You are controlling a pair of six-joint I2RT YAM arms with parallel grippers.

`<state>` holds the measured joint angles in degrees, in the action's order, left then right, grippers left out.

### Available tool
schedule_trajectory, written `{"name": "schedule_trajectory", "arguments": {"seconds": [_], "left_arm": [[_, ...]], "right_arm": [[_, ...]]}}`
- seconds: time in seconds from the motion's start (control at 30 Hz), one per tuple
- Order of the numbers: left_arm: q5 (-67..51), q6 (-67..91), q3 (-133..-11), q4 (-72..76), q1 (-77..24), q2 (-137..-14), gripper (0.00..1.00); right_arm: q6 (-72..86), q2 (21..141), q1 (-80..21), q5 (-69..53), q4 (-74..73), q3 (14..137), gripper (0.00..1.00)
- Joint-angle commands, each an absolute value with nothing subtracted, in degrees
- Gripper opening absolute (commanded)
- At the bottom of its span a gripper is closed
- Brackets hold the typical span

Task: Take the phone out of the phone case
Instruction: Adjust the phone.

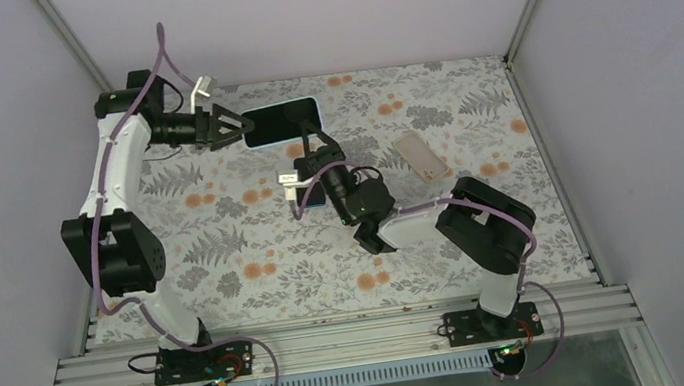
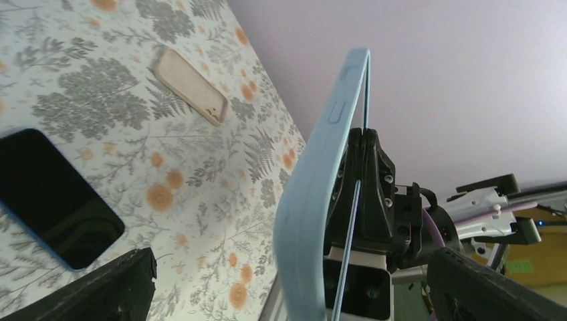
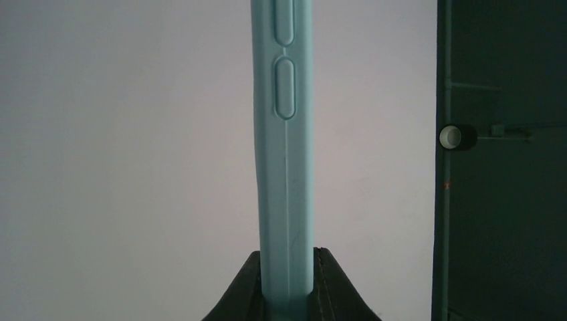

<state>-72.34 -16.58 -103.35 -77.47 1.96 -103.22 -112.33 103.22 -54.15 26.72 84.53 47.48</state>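
Observation:
The phone [image 1: 280,121], black screen with pale light-blue edges, is held off the table at the back middle. My right gripper [image 1: 309,142] is shut on its near long edge; the right wrist view shows the blue edge [image 3: 284,167] with its button bumps clamped between my fingers [image 3: 286,257]. My left gripper [image 1: 238,127] is open wide at the phone's left end. In the left wrist view [image 2: 287,267] the blue edge [image 2: 314,200] bows between my spread fingers. The phone case [image 1: 422,155], pale beige, lies flat to the right, and also shows in the left wrist view [image 2: 190,85].
A second dark phone with a darker blue rim [image 2: 53,197] lies flat on the floral cloth, mostly hidden under my right wrist in the top view [image 1: 312,199]. Walls close the table on three sides; a metal rail [image 1: 338,340] runs along the near edge.

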Motion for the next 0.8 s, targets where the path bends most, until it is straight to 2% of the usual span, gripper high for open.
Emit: {"name": "schedule_trajectory", "arguments": {"seconds": [0.0,0.23,0.27,0.33,0.4,0.43,0.6,0.77], "left_arm": [[-74.24,-18.15,-102.83,-77.78,0.46,-101.98,1.00],[-79.45,-19.47,-103.16,-77.78,0.44,-101.24,0.99],[-79.91,-19.44,-102.66,-77.78,0.44,-100.97,0.95],[-80.63,-19.30,-101.43,-77.78,0.44,-100.45,0.80],[-80.68,-18.66,-100.43,-77.83,0.44,-100.06,0.56],[-80.56,-18.31,-100.00,-77.79,0.44,-99.84,0.48],[-80.66,-17.33,-99.20,-77.78,0.44,-99.07,0.43],[-81.66,-16.96,-99.40,-77.79,0.40,-98.39,0.23]], "right_arm": [[-110.57,104.35,-55.69,24.85,108.89,51.79,0.03],[-110.80,107.00,-57.00,24.82,109.12,53.04,0.03],[-110.68,107.14,-56.99,24.79,109.08,53.34,0.03],[-110.62,107.41,-56.99,24.89,109.12,54.09,0.03],[-110.66,107.88,-56.99,24.80,109.03,54.65,0.03],[-110.65,108.08,-56.98,24.92,109.06,55.08,0.03],[-110.63,108.59,-56.97,24.92,109.06,56.06,0.03],[-110.74,108.79,-56.96,24.64,109.07,55.92,0.03]]}}
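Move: The cased phone, held screen up in the right fingers, has its middle about 7 cm to the left hand's right, level with it in reach and height; from the right hand point it is some 4 cm left, 2 cm ahead and 1 cm up. The open left fingers wait about 11 cm left of the right hand and 2 cm ahead. On the table, roughly 30 cm below the right hand, the black phone lies 9 cm ahead and 3 cm left, the beige case 10 cm ahead and 28 cm right. The right hand keeps its pinch on the cased phone and carries it about 3.5 cm to the left, feeding its free end deeper between the left hand's wide-open fingers, dipping slightly and coming back up before it all but stops. The left hand eases about 2 cm back, with a small shift right and up and a slight roll, and from midway closes its fingers around that end to under a third of their opening, one on each face. ##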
